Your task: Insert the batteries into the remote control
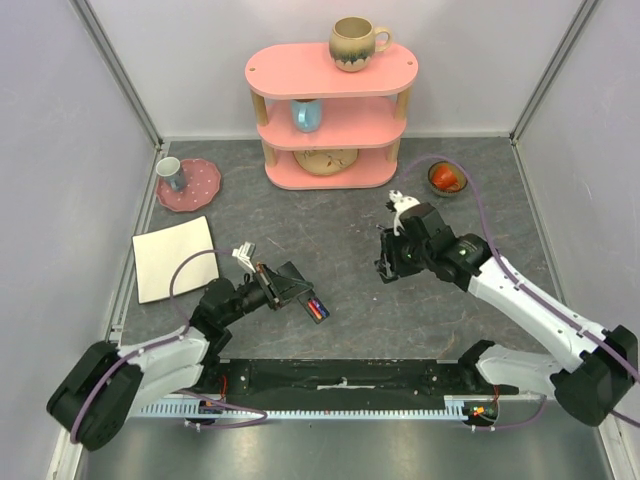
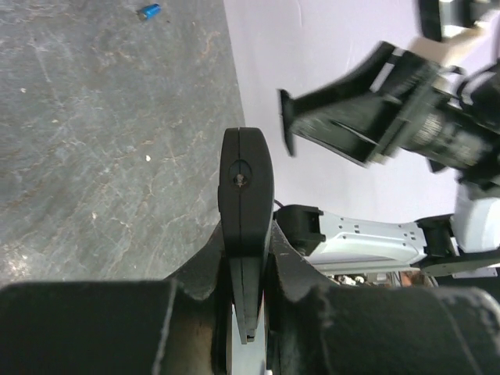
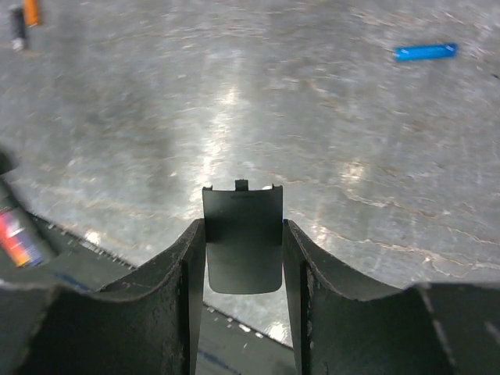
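Observation:
My left gripper [image 1: 283,285] is shut on the remote control [image 1: 300,292], a slim black bar held well above the table at centre-left. Red and purple batteries [image 1: 316,309] sit in its open compartment. In the left wrist view the remote control [image 2: 247,187] stands edge-on between the fingers. My right gripper [image 1: 388,265] hovers mid-table, shut on a small black cover piece [image 3: 242,211] clamped by its side edges. A blue battery [image 3: 426,51] lies loose on the grey tabletop. An orange battery [image 3: 30,11] and a dark grey battery [image 3: 16,27] lie together further off.
A pink three-tier shelf [image 1: 330,110] with a mug [image 1: 355,42] and a blue cup [image 1: 307,114] stands at the back. A pink plate [image 1: 200,190] with a cup, a white square slab [image 1: 175,258] and a small bowl [image 1: 446,178] sit around the table. Walls enclose three sides.

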`<state>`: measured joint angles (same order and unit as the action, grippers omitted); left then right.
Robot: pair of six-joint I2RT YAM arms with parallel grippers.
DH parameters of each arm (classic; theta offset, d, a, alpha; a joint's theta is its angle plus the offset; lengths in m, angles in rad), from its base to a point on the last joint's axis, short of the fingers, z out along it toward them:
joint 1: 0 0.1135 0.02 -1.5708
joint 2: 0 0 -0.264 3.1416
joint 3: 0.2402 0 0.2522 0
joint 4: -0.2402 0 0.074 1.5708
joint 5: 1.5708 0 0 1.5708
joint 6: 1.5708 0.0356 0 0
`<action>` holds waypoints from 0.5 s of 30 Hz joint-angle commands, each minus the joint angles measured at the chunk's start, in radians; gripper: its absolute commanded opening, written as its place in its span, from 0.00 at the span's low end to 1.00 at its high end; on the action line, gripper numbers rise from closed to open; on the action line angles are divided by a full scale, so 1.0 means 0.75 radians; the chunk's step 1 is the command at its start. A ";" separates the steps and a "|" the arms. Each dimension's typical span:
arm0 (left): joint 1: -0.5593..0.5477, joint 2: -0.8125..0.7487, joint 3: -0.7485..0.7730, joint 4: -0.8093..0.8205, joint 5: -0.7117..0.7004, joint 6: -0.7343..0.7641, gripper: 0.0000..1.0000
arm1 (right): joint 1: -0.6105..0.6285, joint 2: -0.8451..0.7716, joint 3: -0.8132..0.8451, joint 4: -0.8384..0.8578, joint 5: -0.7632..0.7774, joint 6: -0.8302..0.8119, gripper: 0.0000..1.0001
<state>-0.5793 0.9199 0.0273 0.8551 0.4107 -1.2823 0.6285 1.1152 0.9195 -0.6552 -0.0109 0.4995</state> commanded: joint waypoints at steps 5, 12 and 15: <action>-0.031 0.266 0.072 0.451 -0.106 -0.008 0.02 | 0.358 0.196 0.457 -0.353 0.082 -0.040 0.00; -0.046 0.365 0.131 0.510 -0.155 -0.027 0.02 | 0.598 0.400 0.615 -0.399 0.215 0.003 0.00; -0.058 0.428 0.144 0.576 -0.157 -0.076 0.02 | 0.643 0.458 0.656 -0.399 0.254 0.015 0.00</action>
<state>-0.6098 1.1961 0.0967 1.1496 0.3202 -1.2903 1.0744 1.4128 1.3487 -0.9092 0.1120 0.4919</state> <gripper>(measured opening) 0.188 0.470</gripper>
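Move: The battery cover is already pinched in my right fingers. The open battery compartment of the remote is about 18 cm to their left, some 9 cm back and about 3 cm lower. On the table 14 cm below, the blue battery lies roughly 14 cm ahead and 5 cm right, the black battery about 19 cm straight ahead. From my left hand, which grips the remote, the cover is about 23 cm to the right, 3 cm farther out and about level. I swing the cover left about 11 cm and back about 6 towards the open compartment, rising some 5 cm before starting to sink again, and turn it roughly 20 degrees counter-clockwise. My left hand keeps its grip on the remote and brings it about 3 cm forward and a little right to meet it, dipping slightly, then lifting. ##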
